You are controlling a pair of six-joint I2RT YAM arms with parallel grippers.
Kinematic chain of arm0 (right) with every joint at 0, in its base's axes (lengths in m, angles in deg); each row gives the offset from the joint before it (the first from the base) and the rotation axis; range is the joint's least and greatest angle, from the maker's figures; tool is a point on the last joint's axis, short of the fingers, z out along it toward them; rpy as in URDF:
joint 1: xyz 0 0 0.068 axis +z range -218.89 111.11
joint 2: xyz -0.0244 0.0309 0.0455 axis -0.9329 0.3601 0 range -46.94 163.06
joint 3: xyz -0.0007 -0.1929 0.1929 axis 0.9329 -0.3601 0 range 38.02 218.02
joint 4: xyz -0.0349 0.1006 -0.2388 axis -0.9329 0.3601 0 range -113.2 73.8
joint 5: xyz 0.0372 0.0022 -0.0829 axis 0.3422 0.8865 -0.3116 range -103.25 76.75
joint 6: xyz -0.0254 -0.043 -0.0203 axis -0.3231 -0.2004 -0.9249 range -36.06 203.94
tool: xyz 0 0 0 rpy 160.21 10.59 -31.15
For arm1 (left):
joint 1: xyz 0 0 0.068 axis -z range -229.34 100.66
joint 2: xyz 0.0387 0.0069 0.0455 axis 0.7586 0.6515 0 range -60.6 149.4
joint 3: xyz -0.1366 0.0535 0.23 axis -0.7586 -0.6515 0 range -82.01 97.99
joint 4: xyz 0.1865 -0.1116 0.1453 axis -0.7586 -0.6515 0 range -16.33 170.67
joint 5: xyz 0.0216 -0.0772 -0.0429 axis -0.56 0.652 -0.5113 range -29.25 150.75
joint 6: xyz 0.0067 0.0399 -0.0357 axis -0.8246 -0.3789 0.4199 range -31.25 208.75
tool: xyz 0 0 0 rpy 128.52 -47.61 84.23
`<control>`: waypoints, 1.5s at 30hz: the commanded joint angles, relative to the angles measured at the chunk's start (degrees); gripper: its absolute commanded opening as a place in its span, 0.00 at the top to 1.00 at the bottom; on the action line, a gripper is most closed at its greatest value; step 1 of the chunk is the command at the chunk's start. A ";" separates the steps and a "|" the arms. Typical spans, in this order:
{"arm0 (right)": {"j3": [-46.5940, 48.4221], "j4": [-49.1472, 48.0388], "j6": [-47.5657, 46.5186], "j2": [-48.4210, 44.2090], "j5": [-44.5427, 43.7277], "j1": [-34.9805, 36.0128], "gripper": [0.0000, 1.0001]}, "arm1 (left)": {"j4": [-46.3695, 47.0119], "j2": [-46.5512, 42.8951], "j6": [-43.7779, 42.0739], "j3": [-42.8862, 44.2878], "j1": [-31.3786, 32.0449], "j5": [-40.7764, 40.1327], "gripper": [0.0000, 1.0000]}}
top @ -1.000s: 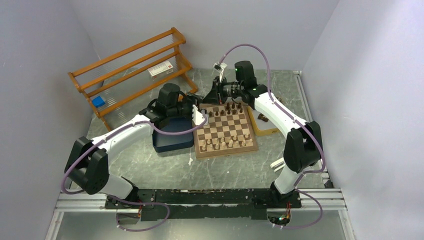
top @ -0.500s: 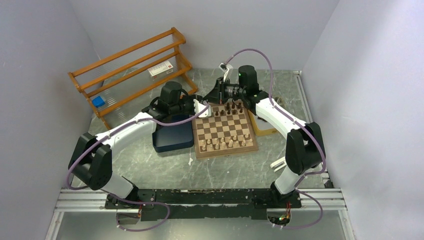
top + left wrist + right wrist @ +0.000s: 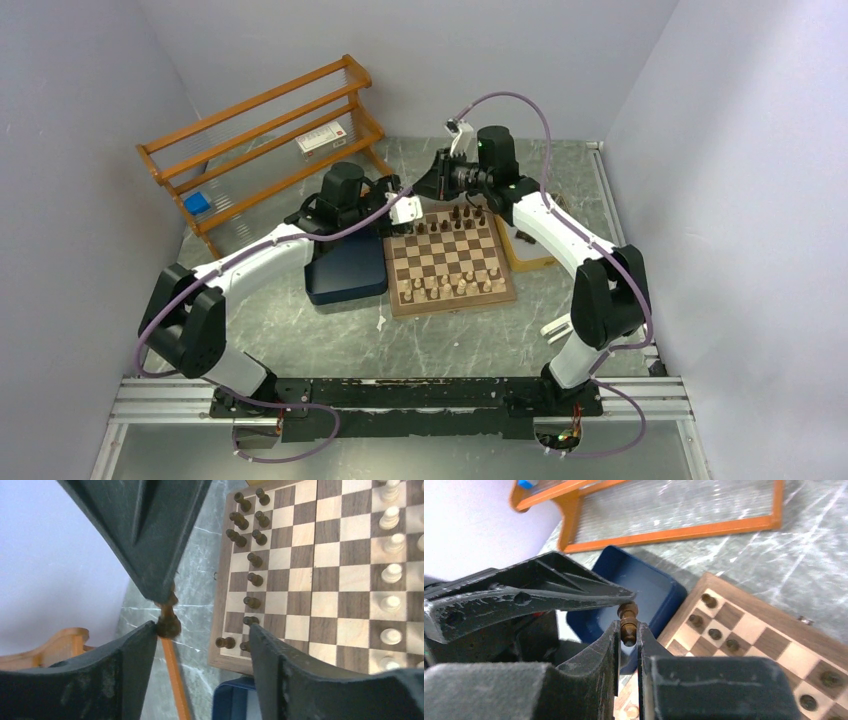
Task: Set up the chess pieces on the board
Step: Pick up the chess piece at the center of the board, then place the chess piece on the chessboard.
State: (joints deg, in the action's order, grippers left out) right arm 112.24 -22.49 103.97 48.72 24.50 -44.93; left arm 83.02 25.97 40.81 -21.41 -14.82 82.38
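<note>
The board (image 3: 450, 262) lies mid-table, with dark chess pieces (image 3: 455, 217) on its far rows and pale ones (image 3: 452, 288) on its near rows. Beyond the board's far left corner my right gripper (image 3: 628, 630) is shut on one dark chess piece (image 3: 628, 614), held in the air. In the left wrist view that piece (image 3: 168, 623) hangs from the right gripper's fingers (image 3: 145, 535) and touches one of my left fingers (image 3: 132, 670). My left gripper (image 3: 202, 630) stands open, its other finger (image 3: 280, 670) well clear of the piece.
A dark blue tray (image 3: 345, 270) sits against the board's left side, below both grippers. A yellow tray (image 3: 530, 258) holding dark pieces lies right of the board. An orange wooden rack (image 3: 265, 135) stands at the back left.
My left gripper has stayed near the board's left edge, close to the right gripper. Its jaws narrowed, then widened again. The right gripper has kept its grip on the piece.
</note>
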 commanded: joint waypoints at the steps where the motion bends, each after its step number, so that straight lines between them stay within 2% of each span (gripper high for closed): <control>1: 6.10 8.15 -3.49 0.05 -9.41 -0.79 1.00 | 1.23 -3.68 9.83 -0.59 -1.54 0.94 0.22; 2: 7.75 11.19 -4.19 0.76 -10.86 -0.83 1.00 | 1.49 -4.66 12.41 -1.22 -2.18 0.57 0.18; 3: 9.65 13.84 -4.64 1.67 -12.66 -0.84 1.00 | 1.89 -5.79 15.06 -2.05 -2.85 0.22 0.07; 4: 11.63 16.38 -5.04 2.83 -14.25 -0.77 1.00 | 2.49 -6.99 18.34 -2.88 -3.45 -0.25 0.03; 9: 20.76 27.46 -7.23 8.80 -22.78 -0.59 1.00 | 1.18 -13.49 28.38 -7.30 -4.25 -6.41 0.02; 12: 26.45 33.29 -8.20 12.93 -27.46 0.13 1.00 | -0.48 -17.47 36.51 -9.47 -4.33 -14.52 0.02; 15: 31.74 38.15 -8.77 16.24 -31.08 1.03 1.00 | -6.70 -20.59 43.35 -9.33 -4.38 -23.30 0.02; 17: 34.81 40.85 -9.16 18.25 -33.06 1.76 1.00 | -11.41 -22.17 45.75 -9.17 -4.38 -25.48 0.02; 24: 48.49 53.72 -10.44 28.41 -38.29 5.50 1.00 | -14.25 -31.24 45.43 -12.58 -4.37 -24.85 0.02; 32: 59.40 60.80 -9.80 38.17 -41.34 8.36 1.00 | -11.64 -38.44 43.67 -15.32 -4.16 -26.16 0.02; 45: 59.51 62.43 -10.10 42.03 -42.63 9.26 1.00 | -12.68 -39.07 43.37 -14.90 -4.03 -26.65 0.02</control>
State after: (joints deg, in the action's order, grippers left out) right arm 170.46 38.67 94.27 90.01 -17.35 -35.88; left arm 70.08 -12.28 84.61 -36.01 -19.08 56.61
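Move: My right hand already holds the dark piece. Its empty light square, third from the left in the far row, lies about 7 cm ahead, 2 cm right and 20 cm below. The corner piece stands 6 cm ahead and 4 cm left, the pawn in front of the square 4 cm ahead and 2 cm right. From my left hand that square is some 7 cm ahead and 3 cm right, 17 cm down; the blue tray is 15 cm left, 5 cm back. I carry the piece in my right hand forward about 8 cm, lifting slightly, then bring it down some 14 cm below its start towards the empty far-row square, easing back 2 cm and swinging the fingers from pointing left to pointing down, grip kept. My left hand, already loosened, opens fully and draws away left, back and up to above the blue tray, turning counter-clockwise about 40 degrees. ##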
